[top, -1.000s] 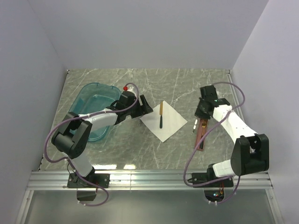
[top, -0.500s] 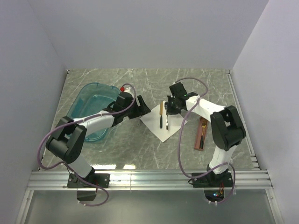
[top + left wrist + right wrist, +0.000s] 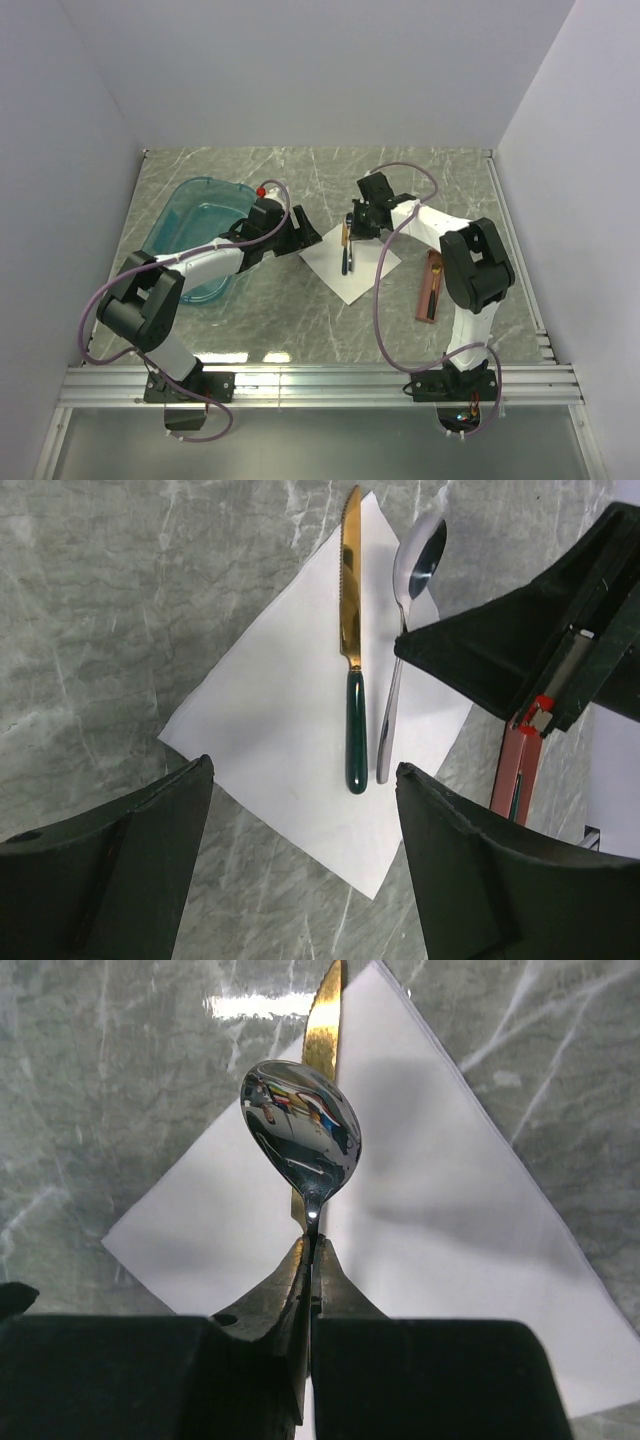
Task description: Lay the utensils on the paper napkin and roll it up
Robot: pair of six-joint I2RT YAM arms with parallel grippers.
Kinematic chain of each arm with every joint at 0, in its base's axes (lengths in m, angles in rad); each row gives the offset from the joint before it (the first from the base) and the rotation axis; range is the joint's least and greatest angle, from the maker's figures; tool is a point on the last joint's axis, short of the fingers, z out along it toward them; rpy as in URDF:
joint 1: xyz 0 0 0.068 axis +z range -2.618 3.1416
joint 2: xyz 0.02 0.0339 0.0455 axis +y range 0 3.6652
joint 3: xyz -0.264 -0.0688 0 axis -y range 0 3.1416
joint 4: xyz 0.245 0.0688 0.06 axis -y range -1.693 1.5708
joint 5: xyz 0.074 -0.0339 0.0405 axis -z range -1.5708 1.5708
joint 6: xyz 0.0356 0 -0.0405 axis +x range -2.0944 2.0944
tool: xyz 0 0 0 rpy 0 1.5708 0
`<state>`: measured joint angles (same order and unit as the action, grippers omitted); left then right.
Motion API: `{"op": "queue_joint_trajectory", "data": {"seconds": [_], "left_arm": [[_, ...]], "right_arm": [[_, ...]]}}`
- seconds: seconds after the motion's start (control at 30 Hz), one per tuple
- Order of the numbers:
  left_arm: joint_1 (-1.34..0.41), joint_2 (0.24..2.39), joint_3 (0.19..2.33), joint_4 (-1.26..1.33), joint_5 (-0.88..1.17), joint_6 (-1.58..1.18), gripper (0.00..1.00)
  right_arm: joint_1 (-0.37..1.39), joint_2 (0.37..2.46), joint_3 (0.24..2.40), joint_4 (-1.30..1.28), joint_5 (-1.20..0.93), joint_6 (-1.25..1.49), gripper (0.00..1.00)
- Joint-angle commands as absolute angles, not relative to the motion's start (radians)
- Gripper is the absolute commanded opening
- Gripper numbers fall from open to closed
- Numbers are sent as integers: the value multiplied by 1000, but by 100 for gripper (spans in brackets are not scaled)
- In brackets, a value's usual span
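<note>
The white paper napkin (image 3: 352,268) (image 3: 270,730) lies flat mid-table. On it rests a knife (image 3: 350,630) (image 3: 345,248) with a gold blade and dark green handle. My right gripper (image 3: 312,1245) (image 3: 360,222) is shut on the thin neck of a silver spoon (image 3: 300,1130) (image 3: 420,555). The spoon runs alongside the knife on its right, low over the napkin. I cannot tell whether its handle end touches the paper. My left gripper (image 3: 303,770) (image 3: 305,236) hovers open at the napkin's left corner with nothing between its fingers.
A long reddish-brown tray (image 3: 431,287) (image 3: 515,770) lies right of the napkin with a dark-handled piece in it. The translucent teal tub (image 3: 200,235) stands at the left, under the left arm. Both arms reach in over the napkin from either side.
The right arm swung from over the tray to the napkin, carrying the spoon, and set it beside the knife. The left gripper edged slightly away from the napkin and stayed open.
</note>
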<state>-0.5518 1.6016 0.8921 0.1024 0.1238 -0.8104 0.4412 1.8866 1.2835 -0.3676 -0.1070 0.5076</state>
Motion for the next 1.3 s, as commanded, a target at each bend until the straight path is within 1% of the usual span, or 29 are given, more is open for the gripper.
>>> {"op": "queue_joint_trajectory", "data": {"seconds": [0.0,0.3,0.4,0.43,0.63,0.77,0.87,0.93,0.97,1.1,1.13,1.17,1.27], "left_arm": [[-549,1562,897,104,107,-819,80],[-548,1543,893,94,95,-815,80],[-548,1548,896,92,97,-813,80],[-548,1549,899,92,97,-815,80],[-549,1546,899,97,103,-816,80],[-548,1545,900,101,103,-816,80],[-549,1545,899,103,104,-813,80],[-549,1543,894,110,110,-808,80],[-551,1545,891,115,112,-807,80],[-552,1549,871,150,146,-813,80],[-551,1551,870,162,152,-813,80],[-552,1555,867,169,166,-813,80],[-554,1569,864,190,196,-815,80]], "right_arm": [[448,1927,1341,-356,-109,509,0],[449,1960,1350,-367,-101,505,0],[448,1960,1345,-362,-107,506,7],[449,1959,1344,-361,-110,509,11],[448,1936,1351,-383,-91,511,20],[442,1918,1393,-446,-54,505,24],[410,1870,1388,-514,-25,506,25],[359,1795,1362,-544,-2,497,25],[341,1736,1333,-575,20,489,25],[246,1617,1250,-684,167,457,24],[211,1594,1199,-695,185,456,24],[189,1553,1169,-692,193,454,24],[128,1513,1072,-667,180,459,24]]}}
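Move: The right hand already holds the spoon, bowl outward, over its spot on the napkin, which lies straight below, some 3 cm down. The knife's middle is about 1 cm to the left and 2 cm nearer the base, also 3 cm down; the utensil box is roughly 18 cm to the right and 11 cm back, at similar depth. For the idle, open left hand, that spot is about 10 cm to the right, 2 cm ahead and 8 cm below. Lower the right gripper nearly straight down, under 3 cm, to lay the spoon on the napkin close along the knife's right side, then open the fingers partway and let go. Lift clear by about 9 cm while swinging some 17 cm right, away from the napkin towards the utensil box, turning the hand about 20 degrees clockwise. ##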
